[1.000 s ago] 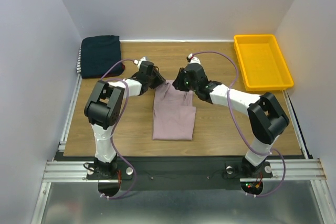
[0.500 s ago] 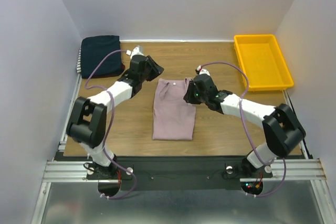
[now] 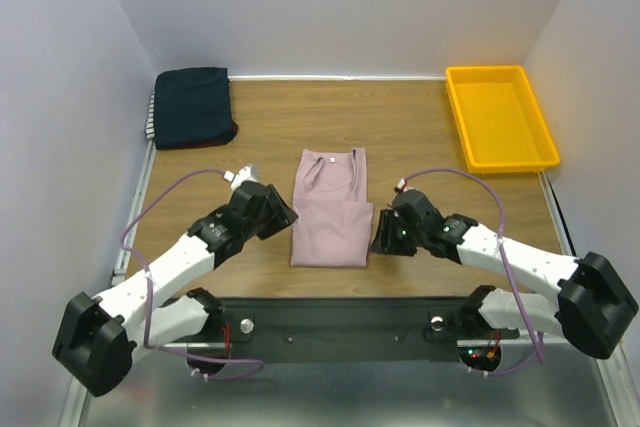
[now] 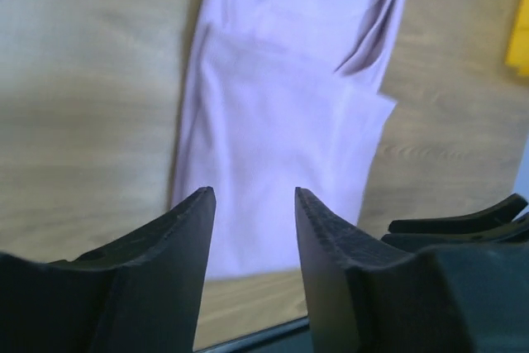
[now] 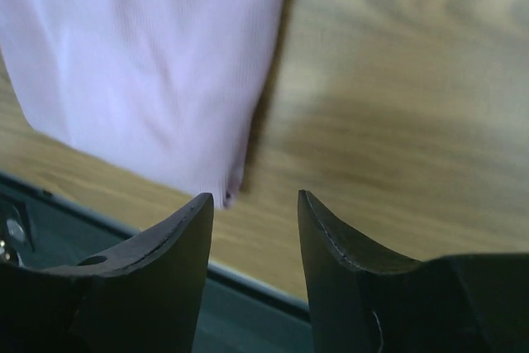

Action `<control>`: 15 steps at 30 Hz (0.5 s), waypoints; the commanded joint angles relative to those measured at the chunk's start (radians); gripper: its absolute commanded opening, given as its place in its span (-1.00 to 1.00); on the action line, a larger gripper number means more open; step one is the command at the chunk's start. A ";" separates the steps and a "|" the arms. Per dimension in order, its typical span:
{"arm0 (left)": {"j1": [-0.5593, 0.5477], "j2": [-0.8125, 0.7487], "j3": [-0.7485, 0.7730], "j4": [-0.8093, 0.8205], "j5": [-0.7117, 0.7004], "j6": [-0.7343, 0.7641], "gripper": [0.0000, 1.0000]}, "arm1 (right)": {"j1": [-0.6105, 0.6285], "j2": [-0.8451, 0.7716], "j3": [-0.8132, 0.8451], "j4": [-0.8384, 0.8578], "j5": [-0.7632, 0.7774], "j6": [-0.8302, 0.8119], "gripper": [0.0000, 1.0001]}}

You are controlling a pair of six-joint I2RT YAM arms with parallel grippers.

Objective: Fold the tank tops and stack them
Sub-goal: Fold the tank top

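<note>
A pale dusty-pink tank top (image 3: 330,207) lies flat in a long narrow fold at the table's middle, straps at the far end. It fills the upper part of the left wrist view (image 4: 289,113) and the upper left of the right wrist view (image 5: 149,64). My left gripper (image 3: 285,217) hovers open just left of its near half, nothing between the fingers. My right gripper (image 3: 380,237) is open beside its near right corner, also empty. A folded pile of tank tops (image 3: 190,105), dark navy uppermost with striped and red edges, sits at the far left corner.
A yellow plastic tray (image 3: 545,117) stands at the far right. The table's dark front rail (image 3: 330,312) runs just in front of the pink top's near hem. Bare wood lies on both sides of the pink top.
Both arms have drawn back from the strap end of the pink top toward its near end. Both grippers have opened wider. The straps now lie uncovered.
</note>
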 commanded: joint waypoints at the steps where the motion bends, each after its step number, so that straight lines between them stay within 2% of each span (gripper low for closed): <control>1: -0.054 -0.093 -0.089 -0.139 -0.006 -0.109 0.22 | 0.042 -0.068 -0.041 -0.040 -0.051 0.107 0.04; 6: -0.126 -0.152 -0.185 -0.167 0.035 -0.207 0.24 | 0.102 -0.075 -0.081 -0.027 -0.042 0.188 0.09; 9: -0.181 -0.150 -0.209 -0.169 0.047 -0.236 0.51 | 0.111 -0.079 -0.112 -0.005 -0.039 0.223 0.09; 15: -0.210 -0.123 -0.248 -0.135 0.055 -0.250 0.52 | 0.127 -0.064 -0.140 0.064 -0.044 0.280 0.09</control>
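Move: The left gripper's target, the tank top's near-left hem corner, lies about 8 cm back, 2 cm right and 13 cm below. The right gripper's target, the near-right hem corner, is some 5 cm back, 5 cm left and 6 cm below it, roughly 19 cm to the right of the near-left corner. The shoulder straps lie about 28 cm farther out than the hem and midway between its corners. Bring the left gripper back about 10 cm and down some 8 cm, over the table beside the tank top towards its near-left hem corner, tipping the fingers down and spreading them wider. Draw the right gripper back about 6 cm while sinking half as far, towards the near-right corner, tipping slightly downward with fingers kept half open. Touch nothing yet. ##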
